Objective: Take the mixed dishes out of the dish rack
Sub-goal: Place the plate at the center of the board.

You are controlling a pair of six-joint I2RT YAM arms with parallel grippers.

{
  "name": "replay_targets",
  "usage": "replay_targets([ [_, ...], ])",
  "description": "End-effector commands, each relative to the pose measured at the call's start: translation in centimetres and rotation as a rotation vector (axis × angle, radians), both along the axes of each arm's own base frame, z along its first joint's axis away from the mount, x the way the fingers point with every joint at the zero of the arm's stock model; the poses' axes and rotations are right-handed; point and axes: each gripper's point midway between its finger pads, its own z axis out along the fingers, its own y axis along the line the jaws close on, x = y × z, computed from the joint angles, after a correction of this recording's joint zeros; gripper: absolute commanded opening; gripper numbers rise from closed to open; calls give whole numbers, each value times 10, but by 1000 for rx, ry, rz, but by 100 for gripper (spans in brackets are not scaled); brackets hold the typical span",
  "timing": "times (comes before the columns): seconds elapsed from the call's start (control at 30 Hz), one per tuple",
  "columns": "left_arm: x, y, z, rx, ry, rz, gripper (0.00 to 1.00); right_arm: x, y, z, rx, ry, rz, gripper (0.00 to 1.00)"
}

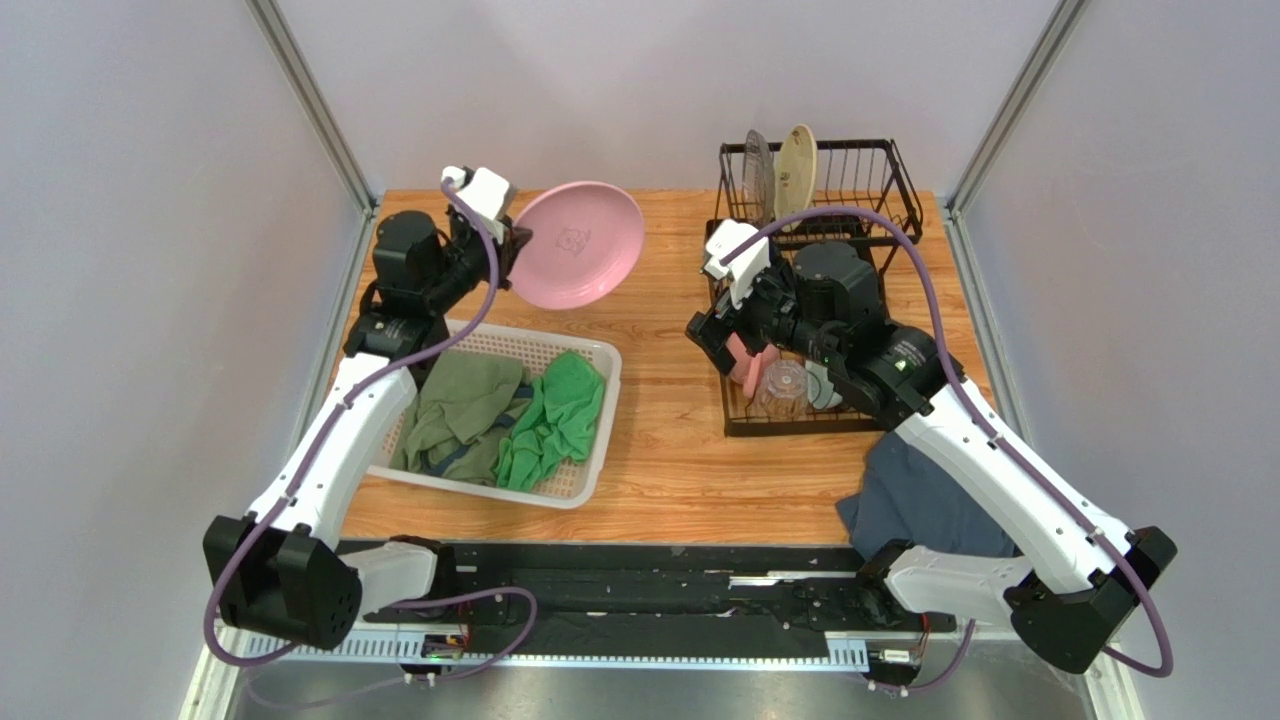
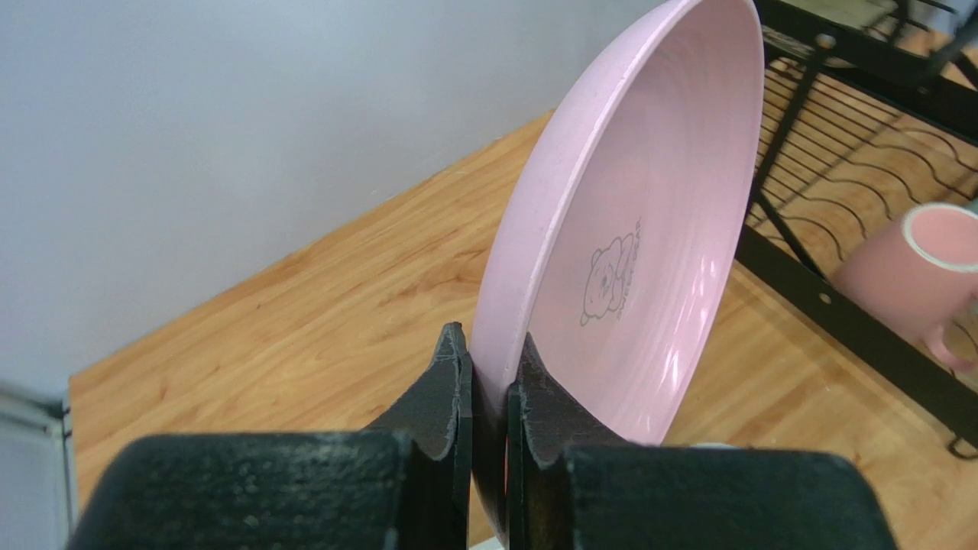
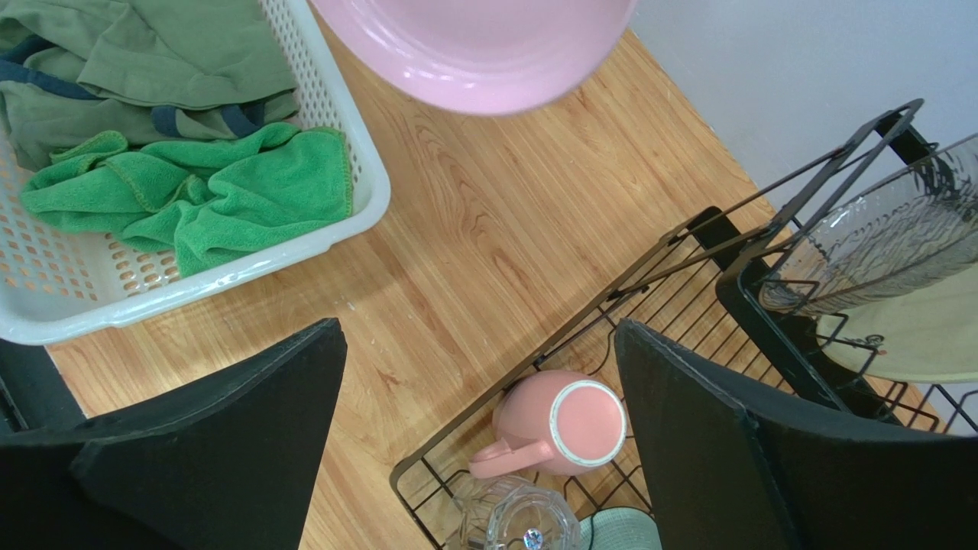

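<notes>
My left gripper (image 1: 511, 248) (image 2: 488, 378) is shut on the rim of the large pink plate (image 1: 579, 243) (image 2: 643, 229), holding it tilted above the table's far left. My right gripper (image 1: 736, 338) (image 3: 480, 344) hangs open over the near-left corner of the dish rack's lower tray (image 1: 751, 423) (image 3: 643, 287), with nothing between its fingers. Below it in the tray stand the pink mug (image 3: 563, 424) (image 1: 747, 365), a clear glass cup (image 3: 517, 521) (image 1: 781, 383) and a teal bowl (image 3: 620, 533). A grey plate (image 1: 759, 173) and a cream plate (image 1: 796, 168) stand upright in the upper shelf.
A white mesh basket (image 1: 594, 450) (image 3: 356, 183) with green cloths (image 1: 556, 420) (image 3: 230, 183) sits at the near left. A blue-grey cloth (image 1: 917, 503) lies at the table's near right edge. Bare wood (image 1: 676, 450) runs between basket and rack.
</notes>
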Motion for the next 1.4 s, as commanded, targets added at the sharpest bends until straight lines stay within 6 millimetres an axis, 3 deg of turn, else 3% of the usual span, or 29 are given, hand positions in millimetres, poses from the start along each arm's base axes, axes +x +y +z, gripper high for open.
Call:
replay_targets([
  [0.0,32,28,42,-139,-40,140,0,7,-10,20,26,-82,-53,94],
  [0.23,91,77,29,-283,96,303,0,13,-19,21,20,-91,-96,94],
  [0.37,129,105,3,-377,234,359,0,15,-25,17,15,-86,-112,94],
  [0.5,154,141,-25,-494,348,420,0,18,-29,13,10,-82,-126,94],
  [0.67,180,163,-69,-563,474,441,0,22,-30,10,6,-75,-132,94],
  [0.87,197,180,-110,-629,584,451,0,27,-31,1,-10,-58,-139,94],
  [1.0,199,189,-133,-669,645,460,0,28,-31,-2,-15,-49,-138,94],
  [1.23,201,211,-193,-722,772,526,0,27,-31,-6,-28,-33,-134,94],
  [1.37,200,222,-210,-740,789,549,0,27,-34,-4,-23,-40,-135,94],
])
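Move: The left hand holds the pink plate by its rim, the plate's middle about 10 cm to its right and 3 cm ahead. The bare spot of board to bring it to lies roughly 26 cm ahead, 12 cm left and 29 cm below. The laundry basket's middle is some 11 cm back and 4 cm left, 25 cm down, the green cloth in it about 11 cm back and 7 cm right. From the right hand, the spot is around 37 cm ahead and 44 cm left. Keep the left fingers shut on the pink plate's rim and sweep it forward and left, about 20 cm each way, away from the basket to the far left part of the board. Stay nearly level at first, then sink some 20 cm towards the wood, rolling the hand left side down and tipping the fingers downwards. Let the open, empty right hand drift a few centimetres right and forward. ##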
